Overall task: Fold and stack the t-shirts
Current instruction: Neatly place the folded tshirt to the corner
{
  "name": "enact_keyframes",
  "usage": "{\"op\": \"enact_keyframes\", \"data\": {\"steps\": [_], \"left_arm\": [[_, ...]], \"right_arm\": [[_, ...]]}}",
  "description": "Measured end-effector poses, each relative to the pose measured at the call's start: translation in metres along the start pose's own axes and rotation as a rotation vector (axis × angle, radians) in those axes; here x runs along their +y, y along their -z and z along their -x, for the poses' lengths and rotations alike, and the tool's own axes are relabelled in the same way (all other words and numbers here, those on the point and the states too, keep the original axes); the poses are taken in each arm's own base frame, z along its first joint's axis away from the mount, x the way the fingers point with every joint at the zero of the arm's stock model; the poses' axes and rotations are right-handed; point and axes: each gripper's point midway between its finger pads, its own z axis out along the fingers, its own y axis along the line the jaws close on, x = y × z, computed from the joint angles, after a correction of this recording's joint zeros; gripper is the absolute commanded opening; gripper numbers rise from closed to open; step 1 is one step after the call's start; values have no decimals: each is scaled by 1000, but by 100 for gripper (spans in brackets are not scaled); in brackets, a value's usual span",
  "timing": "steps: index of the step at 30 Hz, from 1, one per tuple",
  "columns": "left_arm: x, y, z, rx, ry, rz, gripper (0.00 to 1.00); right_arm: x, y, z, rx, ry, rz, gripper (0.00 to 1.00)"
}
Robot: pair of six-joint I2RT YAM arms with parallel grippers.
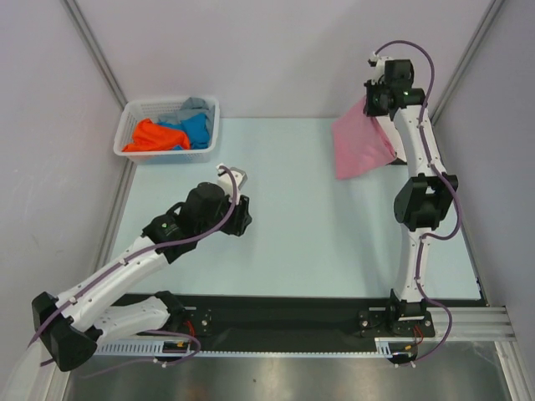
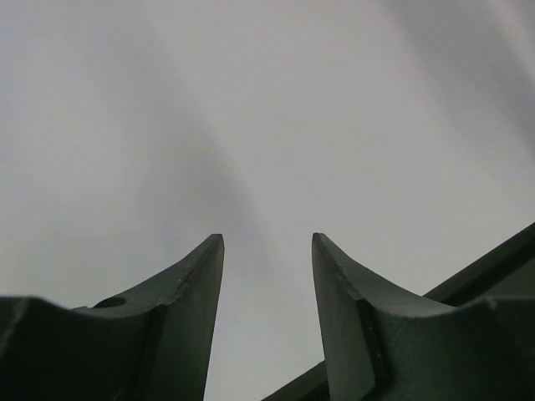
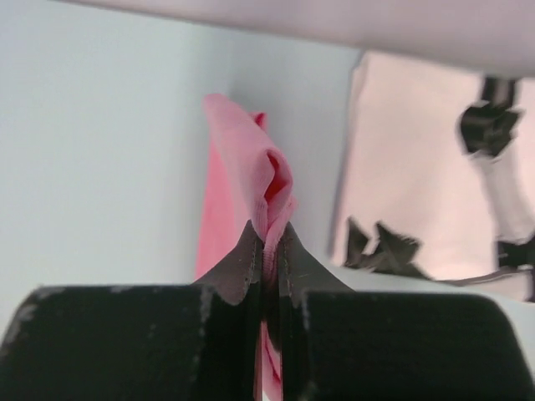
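A pink t-shirt (image 1: 358, 146) hangs bunched above the table's far right, pinched at its top edge by my right gripper (image 1: 369, 104). In the right wrist view the gripper (image 3: 269, 230) is shut on a fold of the pink t-shirt (image 3: 251, 159), and cloth trails down between the fingers. My left gripper (image 1: 239, 213) is over the table's left middle, far from the pink shirt. The left wrist view shows it (image 2: 267, 238) open with nothing between its fingers. More t-shirts, orange (image 1: 153, 136), blue (image 1: 194, 129) and grey (image 1: 192, 107), lie crumpled in the basket.
The white lattice basket (image 1: 134, 111) stands at the table's far left corner. Grey walls enclose the table on three sides. The right arm (image 1: 422, 200) rises along the right edge. A black rail (image 1: 284, 317) runs along the near edge.
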Motion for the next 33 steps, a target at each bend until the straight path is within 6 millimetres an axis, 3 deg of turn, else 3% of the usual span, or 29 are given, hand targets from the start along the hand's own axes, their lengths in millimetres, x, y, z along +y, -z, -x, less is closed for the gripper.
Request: {"op": "enact_keyframes", "data": {"steps": [4,12,18,24,33], "left_arm": [[7,0,-10,30,-9,15,52],[13,-12,-35,125,-38,39,51],[18,-17,-51,182,-51,56,51],[18,-19,-54,191,-52,57,51],[18,-20,-53,185,-51,54,51]], "right_arm": [[-13,10,18,-47,71,-30,0],[-32,-2,5,-8,154,-40,0],[-40,-1,6,-11,192,-39,0],[-41,2,9,-15,218,-37,0],[-54,35,30,-68,227,-65,0]]}}
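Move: Ahead and to the right of the right hand lies the white folded shirt, its middle about 8 cm farther out, 10 cm to the right and 22 cm below. The folded pink t-shirt already hangs from the shut fingers, its middle some 3 cm back, 2 cm to the left and 12 cm down. The table's far right corner is roughly 19 cm ahead, 20 cm right and 23 cm below. From the left hand the white shirt lies about 44 cm ahead, 37 cm right and 19 cm below. Carrying the pink t-shirt in its still-shut fingers, the right hand shifts about 5 cm right, which brings it more nearly over the white shirt; it bobs up and back down, almost pauses, then climbs to end some 4 cm higher, rolling about 10 degrees left side down. The empty left hand sinks about 6 cm and stops, fingers still half open. ##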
